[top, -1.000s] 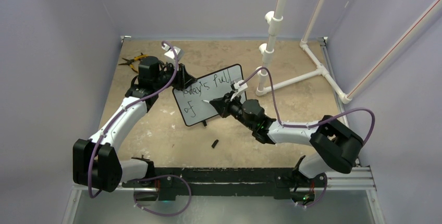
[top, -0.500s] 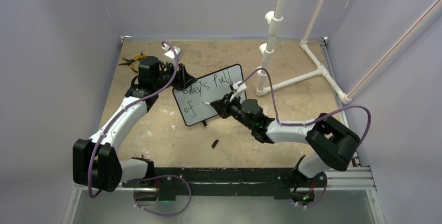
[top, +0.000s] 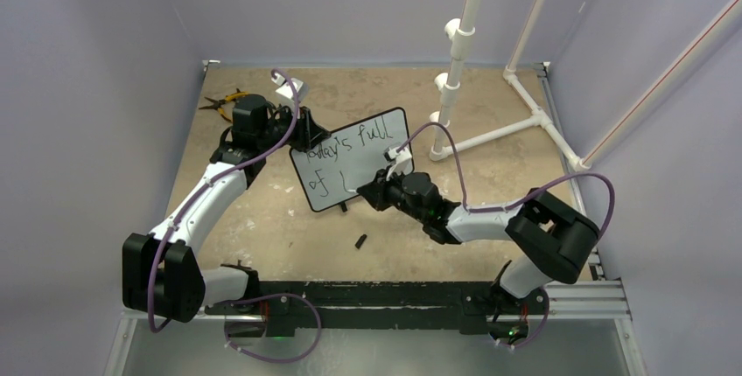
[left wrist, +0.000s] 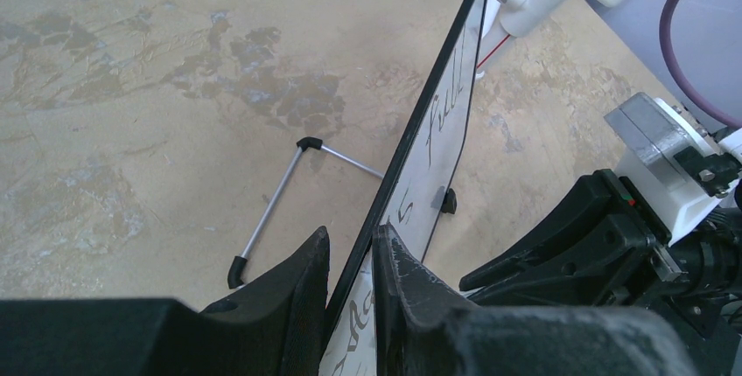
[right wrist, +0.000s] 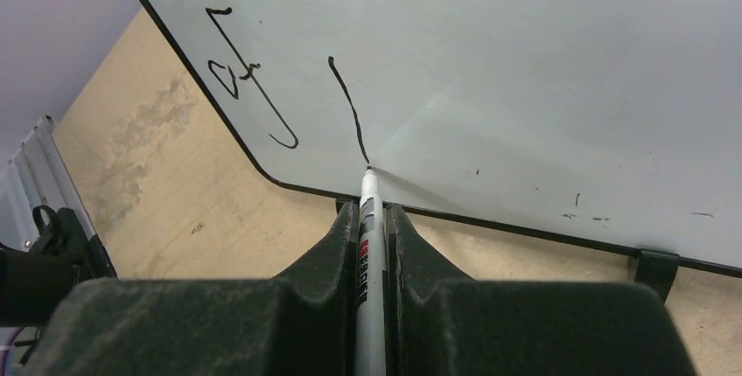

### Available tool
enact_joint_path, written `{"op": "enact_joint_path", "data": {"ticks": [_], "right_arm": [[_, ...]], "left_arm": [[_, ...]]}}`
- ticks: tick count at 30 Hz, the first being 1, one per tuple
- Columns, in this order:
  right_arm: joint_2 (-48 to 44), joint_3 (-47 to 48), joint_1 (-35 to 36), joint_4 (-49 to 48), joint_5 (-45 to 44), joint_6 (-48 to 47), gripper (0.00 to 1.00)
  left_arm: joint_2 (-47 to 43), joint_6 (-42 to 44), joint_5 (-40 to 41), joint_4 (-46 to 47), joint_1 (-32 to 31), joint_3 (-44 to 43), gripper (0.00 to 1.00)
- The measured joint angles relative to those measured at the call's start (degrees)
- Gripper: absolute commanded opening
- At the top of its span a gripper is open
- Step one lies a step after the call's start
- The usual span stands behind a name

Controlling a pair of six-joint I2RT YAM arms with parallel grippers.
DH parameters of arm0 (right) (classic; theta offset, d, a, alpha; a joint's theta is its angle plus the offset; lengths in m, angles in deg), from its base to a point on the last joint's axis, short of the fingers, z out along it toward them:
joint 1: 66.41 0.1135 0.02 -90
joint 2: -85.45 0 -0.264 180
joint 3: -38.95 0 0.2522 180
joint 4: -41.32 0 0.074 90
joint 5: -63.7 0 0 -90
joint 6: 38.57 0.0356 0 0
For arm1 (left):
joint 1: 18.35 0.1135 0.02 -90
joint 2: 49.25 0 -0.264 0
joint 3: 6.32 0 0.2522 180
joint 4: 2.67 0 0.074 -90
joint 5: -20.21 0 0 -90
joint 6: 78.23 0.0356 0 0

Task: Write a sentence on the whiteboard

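The whiteboard (top: 378, 163) stands tilted mid-table, and its thin black edge (left wrist: 435, 103) runs up the left wrist view. My left gripper (top: 303, 136) (left wrist: 352, 240) is shut on the board's upper left corner, one finger on each face. The sentence (top: 353, 144) reads "Today's full" on top, with "of" (right wrist: 241, 87) and a fresh downward stroke (right wrist: 348, 110) below. My right gripper (top: 368, 191) (right wrist: 368, 212) is shut on a white marker (right wrist: 368, 227). The marker's tip touches the board at the stroke's lower end, near the bottom frame.
A small black marker cap (top: 360, 241) lies on the table in front of the board. Yellow-handled pliers (top: 222, 101) sit at the far left. A white pipe frame (top: 490, 135) stands at the back right. The board's wire stand (left wrist: 273, 210) rests behind it.
My right gripper has slid the marker down toward the board's near edge, leaving a new vertical stroke after "of". The left gripper and the board have stayed put.
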Motion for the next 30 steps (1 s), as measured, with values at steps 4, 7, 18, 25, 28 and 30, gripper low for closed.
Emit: {"op": "enact_joint_path", "data": {"ticks": [4,7,18,25,28,30], "right_arm": [[-1.66,-0.02,0.00,0.42,0.00,-0.13,0.00],[-4.09,-0.02,0.00,-0.11,-0.02,-0.31,0.00],[-2.75,3.54,0.00,-2.32,-1.55,-1.36,0.00],[-1.57,3.67,0.02,-2.86,-3.06,-1.51,0.00],[-1.62,3.67,0.07,-2.82,-3.43,-1.42,0.00],[-1.81,3.67,0.07,-2.67,-3.74,-1.33,0.00]], "left_arm": [[0.00,0.00,0.00,0.00,0.00,0.00,0.22],[0.02,0.00,0.00,0.00,0.00,0.00,0.22],[0.00,0.00,0.00,0.00,0.00,0.00,0.22],[0.04,0.00,0.04,0.07,0.00,-0.02,0.22],[0.07,0.02,0.04,0.09,0.00,0.00,0.22],[0.09,0.00,0.04,0.09,0.00,0.00,0.22]]}}
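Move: On the whiteboard, the top of the fresh upright stroke lies about 5 cm ahead, 5 cm left and 4 cm above the right hand, whose marker tip is at the stroke's foot. From this hand, "of" is some 11 cm left, 2 ahead and 1 up, while "Today's" is 8 left, 6 ahead and 10 up. From the left hand, the stroke's top is about 4 cm back, 5 right and 7 below. The marker, still pinched in the right hand, comes off the whiteboard at the stroke's foot and goes up about 5 cm, nose tilting up some 5 degrees. Near the height of the stroke's top the right hand eases forward about 2 cm and slightly left, setting the tip back on the board there. The left hand keeps its grip on the board's upper edge. ##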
